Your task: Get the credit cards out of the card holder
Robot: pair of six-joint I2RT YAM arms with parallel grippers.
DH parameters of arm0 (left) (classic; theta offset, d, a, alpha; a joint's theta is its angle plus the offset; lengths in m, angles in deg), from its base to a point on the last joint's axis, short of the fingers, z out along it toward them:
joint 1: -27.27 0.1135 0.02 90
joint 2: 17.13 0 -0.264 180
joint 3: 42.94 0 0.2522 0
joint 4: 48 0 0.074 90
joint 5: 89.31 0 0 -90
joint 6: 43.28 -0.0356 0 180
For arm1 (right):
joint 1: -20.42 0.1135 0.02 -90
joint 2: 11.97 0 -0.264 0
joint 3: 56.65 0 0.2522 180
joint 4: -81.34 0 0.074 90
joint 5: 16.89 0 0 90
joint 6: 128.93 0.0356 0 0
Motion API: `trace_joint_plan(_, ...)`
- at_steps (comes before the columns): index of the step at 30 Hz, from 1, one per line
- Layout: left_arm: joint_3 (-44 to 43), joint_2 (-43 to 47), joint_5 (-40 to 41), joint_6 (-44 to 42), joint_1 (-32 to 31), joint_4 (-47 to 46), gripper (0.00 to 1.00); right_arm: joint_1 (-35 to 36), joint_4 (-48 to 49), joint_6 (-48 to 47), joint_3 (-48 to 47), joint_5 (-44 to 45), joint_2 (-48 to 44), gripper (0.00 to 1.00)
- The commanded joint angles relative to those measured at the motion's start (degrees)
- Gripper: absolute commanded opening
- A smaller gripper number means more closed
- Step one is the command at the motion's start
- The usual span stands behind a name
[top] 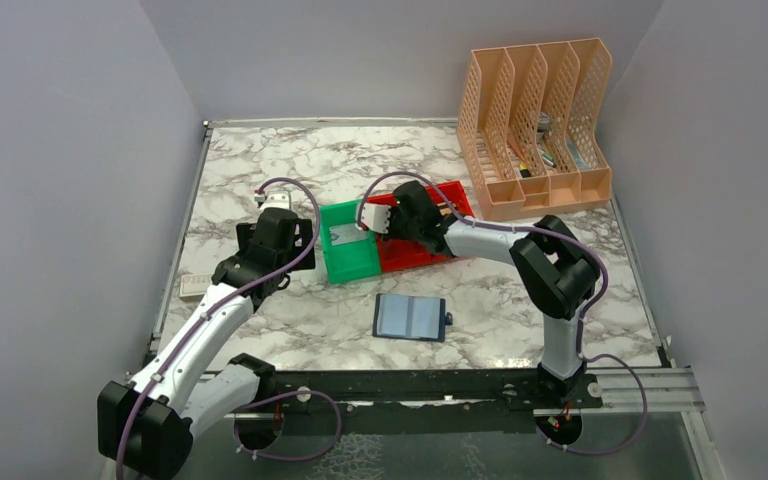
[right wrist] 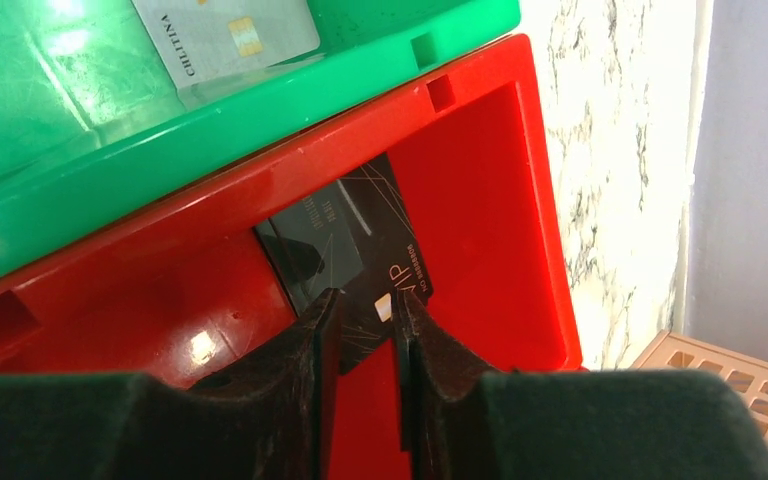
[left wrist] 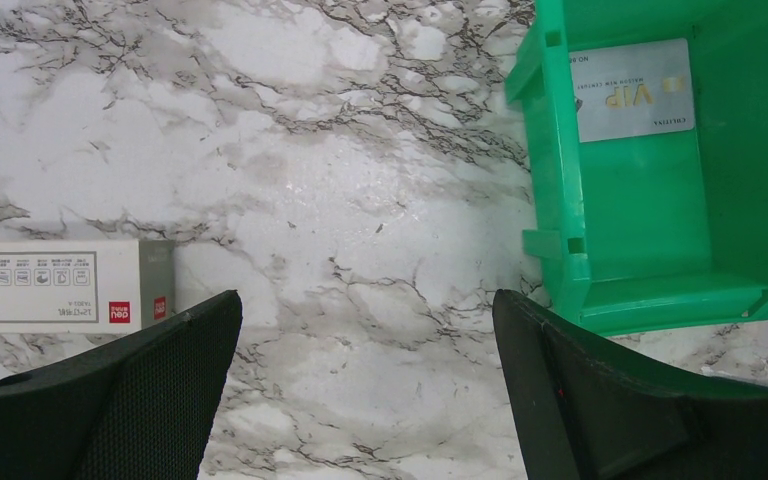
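Note:
The card holder (top: 411, 317) lies open on the marble in front of the bins, a dark blue bifold showing grey-blue inner panels. A black credit card (right wrist: 375, 250) lies flat in the red bin (right wrist: 480, 200). My right gripper (right wrist: 363, 298) hovers just over its near end, jaws slightly apart and holding nothing. A silver credit card (left wrist: 632, 88) rests in the green bin (left wrist: 550, 180). My left gripper (left wrist: 365, 300) stands wide open above bare marble left of the green bin, empty. From above, the right gripper (top: 385, 225) is over the red bin (top: 415, 255).
A small white box (left wrist: 55, 285) lies on the table by the left wall. A peach desk organizer (top: 535, 130) stands at the back right. The green bin (top: 348, 245) and the red bin sit side by side mid-table.

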Motion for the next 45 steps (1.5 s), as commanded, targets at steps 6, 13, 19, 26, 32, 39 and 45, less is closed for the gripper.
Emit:
trace_joint_plan(6,-0.7,-0.4,-1.7,-0.7,0.5,-0.9,0.99,0.4,15.5,19.6,6.4,2.3,-11.0,0.30)
trace_joint_plan(13,-0.6,-0.4,-1.7,-0.5,0.7,-0.9,0.99,0.3,1.1,59.4,7.9,8.9,-19.8,0.62)
trace_joint_plan(19,-0.6,-0.4,-1.6,0.0,0.7,-0.9,0.99,0.6,-10.5,73.8,11.2,-3.3,-21.3,0.62)
trace_joint_plan(26,-0.5,0.5,0.0,0.9,0.7,-0.6,0.99,8.1,-22.9,79.4,9.7,13.5,-20.0,0.63)
trace_joint_plan(32,-0.4,1.5,0.2,0.9,0.7,-0.2,0.99,17.4,-28.8,87.3,10.4,22.6,-20.2,0.65)
trace_joint_plan(39,0.1,3.4,1.1,1.3,0.7,0.0,0.99,20.1,-24.0,93.4,15.3,16.7,-19.8,0.67)
trace_joint_plan(45,0.2,4.4,-0.2,1.4,0.8,0.1,0.99,20.2,-23.7,92.4,13.4,15.1,-12.9,0.72)
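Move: The open card holder lies on the table about 20 cm back and 3 cm to the right of the right hand, some 4 cm lower. The black card is about 3 cm below that hand, 1 cm ahead and 1 cm left, in the red tray; the green tray's middle is 4 cm back and 9 cm left of the hand, 2 cm lower. From the left hand the holder is roughly 9 cm back, 28 cm right, 13 cm down. The black card is left lying in the red tray as the right hand rises about 11 cm clear of it, then swings back some 20 cm towards the open card holder, sinking to end low over it, slightly below its starting height. On the way the hand turns clockwise by about 60 degrees, and its fingers, a quarter open at first, spread to nearly three quarters. ##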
